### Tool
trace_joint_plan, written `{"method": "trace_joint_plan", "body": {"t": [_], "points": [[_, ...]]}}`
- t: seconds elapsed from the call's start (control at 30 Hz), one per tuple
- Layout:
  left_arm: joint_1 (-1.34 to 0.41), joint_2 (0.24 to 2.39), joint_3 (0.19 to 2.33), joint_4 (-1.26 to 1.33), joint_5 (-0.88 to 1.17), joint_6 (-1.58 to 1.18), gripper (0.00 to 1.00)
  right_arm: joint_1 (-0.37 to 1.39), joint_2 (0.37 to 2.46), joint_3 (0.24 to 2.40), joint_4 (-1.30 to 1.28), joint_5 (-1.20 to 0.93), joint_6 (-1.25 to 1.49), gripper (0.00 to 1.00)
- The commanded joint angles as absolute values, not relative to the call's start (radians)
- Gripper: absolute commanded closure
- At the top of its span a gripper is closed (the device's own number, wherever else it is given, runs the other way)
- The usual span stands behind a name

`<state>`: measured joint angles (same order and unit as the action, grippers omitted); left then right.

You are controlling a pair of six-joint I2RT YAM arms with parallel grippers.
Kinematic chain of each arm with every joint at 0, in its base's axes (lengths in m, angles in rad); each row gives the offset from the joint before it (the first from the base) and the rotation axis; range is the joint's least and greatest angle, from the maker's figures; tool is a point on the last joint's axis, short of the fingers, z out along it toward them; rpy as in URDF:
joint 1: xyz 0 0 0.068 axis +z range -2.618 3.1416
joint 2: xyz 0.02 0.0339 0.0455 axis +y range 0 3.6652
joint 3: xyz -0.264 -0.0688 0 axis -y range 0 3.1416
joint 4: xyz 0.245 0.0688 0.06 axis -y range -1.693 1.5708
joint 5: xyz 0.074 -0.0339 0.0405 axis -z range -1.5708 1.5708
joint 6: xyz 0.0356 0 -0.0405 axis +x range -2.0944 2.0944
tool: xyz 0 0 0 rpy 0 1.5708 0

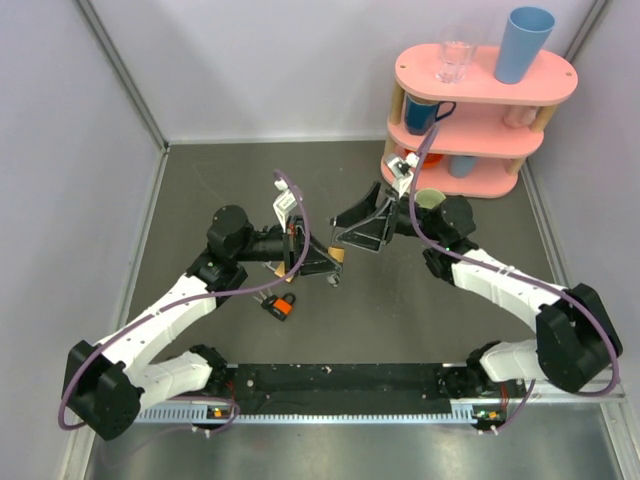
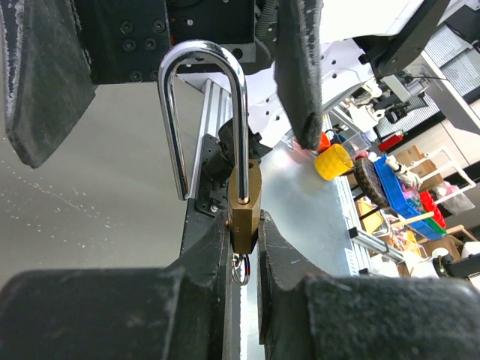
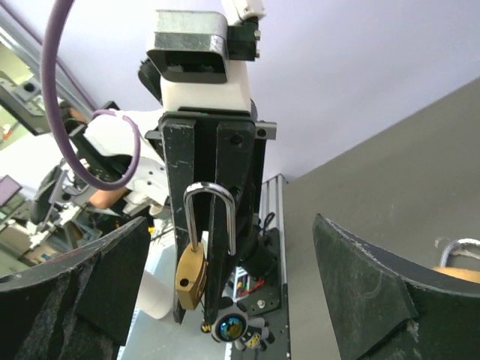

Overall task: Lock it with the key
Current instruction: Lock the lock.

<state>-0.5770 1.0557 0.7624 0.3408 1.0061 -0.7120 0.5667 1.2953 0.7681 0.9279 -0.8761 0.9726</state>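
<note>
My left gripper point(image 1: 325, 262) is shut on the body of a brass padlock point(image 2: 245, 196) and holds it upright above the table. Its silver shackle point(image 2: 202, 112) stands open, one leg free of the body. A small key ring point(image 2: 240, 268) hangs under the body between my left fingers; I cannot make out the key itself. My right gripper point(image 1: 362, 228) faces the padlock point(image 3: 190, 274) from close by, open, its wide-spread fingers point(image 3: 375, 289) holding nothing. In the left wrist view the shackle shows between those right fingers point(image 2: 300, 67).
An orange-and-black padlock point(image 1: 281, 305) lies on the dark table below my left gripper. A pink tiered shelf point(image 1: 485, 85) with a blue cup point(image 1: 524, 45), a glass point(image 1: 453, 60) and mugs stands at the back right. A small round charm point(image 3: 232, 328) dangles below the held padlock.
</note>
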Motion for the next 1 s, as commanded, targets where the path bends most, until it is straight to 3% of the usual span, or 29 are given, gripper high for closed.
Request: {"method": "trace_joint_plan", "body": {"t": [0.0,0.13,0.17,0.2,0.27,0.3,0.4,0.67,0.97], "points": [[-0.581,1.051,0.802,0.452,1.042,-0.749,1.0,0.572,1.338,0.841,1.146,-0.946,1.08,0.17],[-0.58,1.061,0.802,0.485,1.049,-0.77,1.0,0.601,1.37,0.864,1.204,-0.957,1.112,0.3],[-0.581,1.062,0.804,0.485,1.049,-0.77,1.0,0.607,1.377,0.868,1.2,-0.96,1.111,0.37],[-0.581,1.062,0.804,0.485,1.048,-0.77,1.0,0.615,1.379,0.871,1.193,-0.956,1.109,0.55],[-0.581,1.061,0.804,0.48,1.042,-0.766,1.0,0.62,1.373,0.871,1.19,-0.951,1.111,0.69],[-0.581,1.06,0.804,0.474,1.042,-0.762,1.0,0.62,1.37,0.87,1.183,-0.943,1.106,0.82],[-0.581,1.058,0.804,0.451,1.031,-0.747,1.0,0.62,1.332,0.856,1.079,-0.905,1.047,1.0],[-0.581,1.025,0.808,0.307,0.911,-0.629,1.0,0.62,1.151,0.828,0.615,-0.646,0.795,1.0],[-0.581,1.043,0.828,0.318,0.902,-0.63,1.0,0.62,1.092,0.79,0.642,-0.646,0.787,1.0]]}}
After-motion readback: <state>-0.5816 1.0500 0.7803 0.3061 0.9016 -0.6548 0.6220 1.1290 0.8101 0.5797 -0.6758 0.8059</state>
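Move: The lock is already held upright in the left fingers. Its open shackle stands about 5 cm above and 2 cm ahead of the left hand, crosswise to the lock's body. From the open right hand, the shackle is roughly 2 cm to the left and 1 cm back, about level. On the table some 25 cm below the left hand, the brass padlock lies about 11 cm left and 8 cm ahead; the orange lock lies about 12 cm left, level with it. The right fingers shut from nearly wide open and pinch the lock's shackle from both sides, as the hand eases about 2 cm up, 2 cm back and 1 cm left. Shut, the hand comes back forward and some 2 cm right, turning about 15 degrees clockwise. The left keeps its grip on the body, first rising slightly, then going about 2 cm forward. ##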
